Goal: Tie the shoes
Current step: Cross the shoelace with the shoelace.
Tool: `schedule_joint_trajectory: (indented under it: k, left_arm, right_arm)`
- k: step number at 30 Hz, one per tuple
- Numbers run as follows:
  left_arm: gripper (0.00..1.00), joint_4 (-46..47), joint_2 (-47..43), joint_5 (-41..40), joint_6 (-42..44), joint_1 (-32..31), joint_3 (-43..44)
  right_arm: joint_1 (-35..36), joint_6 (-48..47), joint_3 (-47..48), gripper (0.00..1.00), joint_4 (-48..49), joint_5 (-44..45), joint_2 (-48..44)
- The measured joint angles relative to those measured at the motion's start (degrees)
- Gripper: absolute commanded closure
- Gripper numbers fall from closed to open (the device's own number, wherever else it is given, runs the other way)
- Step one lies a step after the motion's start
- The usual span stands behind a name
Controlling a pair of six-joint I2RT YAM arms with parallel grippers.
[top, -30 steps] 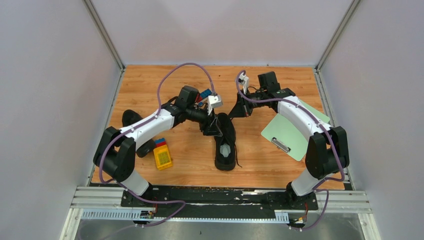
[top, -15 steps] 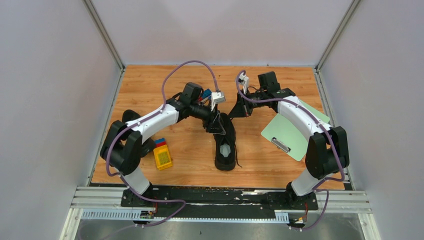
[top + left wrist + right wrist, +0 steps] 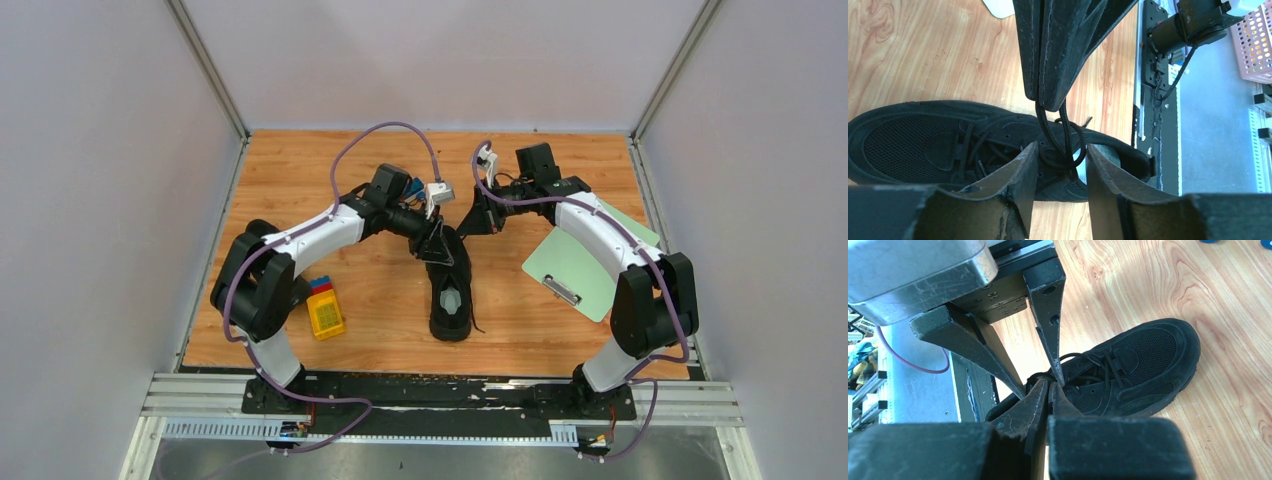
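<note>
One black shoe (image 3: pixel 450 290) lies mid-table, toe to the far side, pale insole showing. My right gripper (image 3: pixel 1049 386) is shut on its black lace (image 3: pixel 1064 131), which it holds pulled up from the shoe (image 3: pixel 1128 370); two strands run up into its closed tips (image 3: pixel 1048 102). My left gripper (image 3: pixel 1060 165) hangs over the shoe's tongue with its jaws apart and the lace loop standing between the fingers (image 3: pixel 1024 167), touching both fingertips. From above, the left gripper (image 3: pixel 438 247) and right gripper (image 3: pixel 478 222) meet over the laces. The other shoe is almost wholly hidden under my left arm.
A yellow toy block (image 3: pixel 325 313) lies left of the shoe. A pale green clipboard (image 3: pixel 575 262) sits to the right under my right arm. A blue object (image 3: pixel 411 187) lies behind my left wrist. Grey walls close in three sides of the table (image 3: pixel 300 170).
My left arm has swung right, bringing its gripper over the held lace loop, and its jaws have narrowed around it. The right gripper and the shoe have not moved.
</note>
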Motion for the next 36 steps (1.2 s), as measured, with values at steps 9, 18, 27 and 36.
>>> schedule_joint_trajectory:
  k: [9, 18, 27, 36]
  left_arm:
    - [0.56, -0.5, 0.5, 0.7, -0.4, 0.0, 0.6]
    - [0.63, -3.9, 0.7, 0.3, -0.1, 0.0, 1.5]
    - [0.71, -5.2, 0.8, -0.6, -0.1, 0.0, 1.9]
    - [0.73, -6.3, 1.5, -1.1, 0.3, 0.0, 1.9]
  right_arm:
    - [0.0, 0.0, 0.0, 1.00, 0.0, 0.0, 0.0]
    - [0.0, 0.0, 0.0, 1.00, 0.0, 0.0, 0.0]
    - [0.0, 0.0, 0.0, 1.00, 0.0, 0.0, 0.0]
    - [0.0, 0.0, 0.0, 1.00, 0.1, 0.0, 0.0]
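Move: The lace loop hanging from the right gripper's shut tips is between the left gripper's half-open fingertips, within about 1 cm of the left hand point; from the right hand it lies about 3 cm back, 3 cm left and 4 cm lower. From the left hand, the right gripper's tips are some 3 cm ahead, 3 cm right and 4 cm up. The shoe's middle is about 9 cm below, 2 cm right and 1 cm back; the loose lace tail is roughly 7 cm right, 7 cm back and 12 cm below. Narrow the left gripper around the hanging lace loop, from about half open to a little over a quarter, without shutting it. Keep the left hand nearly in place, only sinking about 1 cm late in the move and tilting some 5 degrees. Hold the right gripper still and shut on its lace. ##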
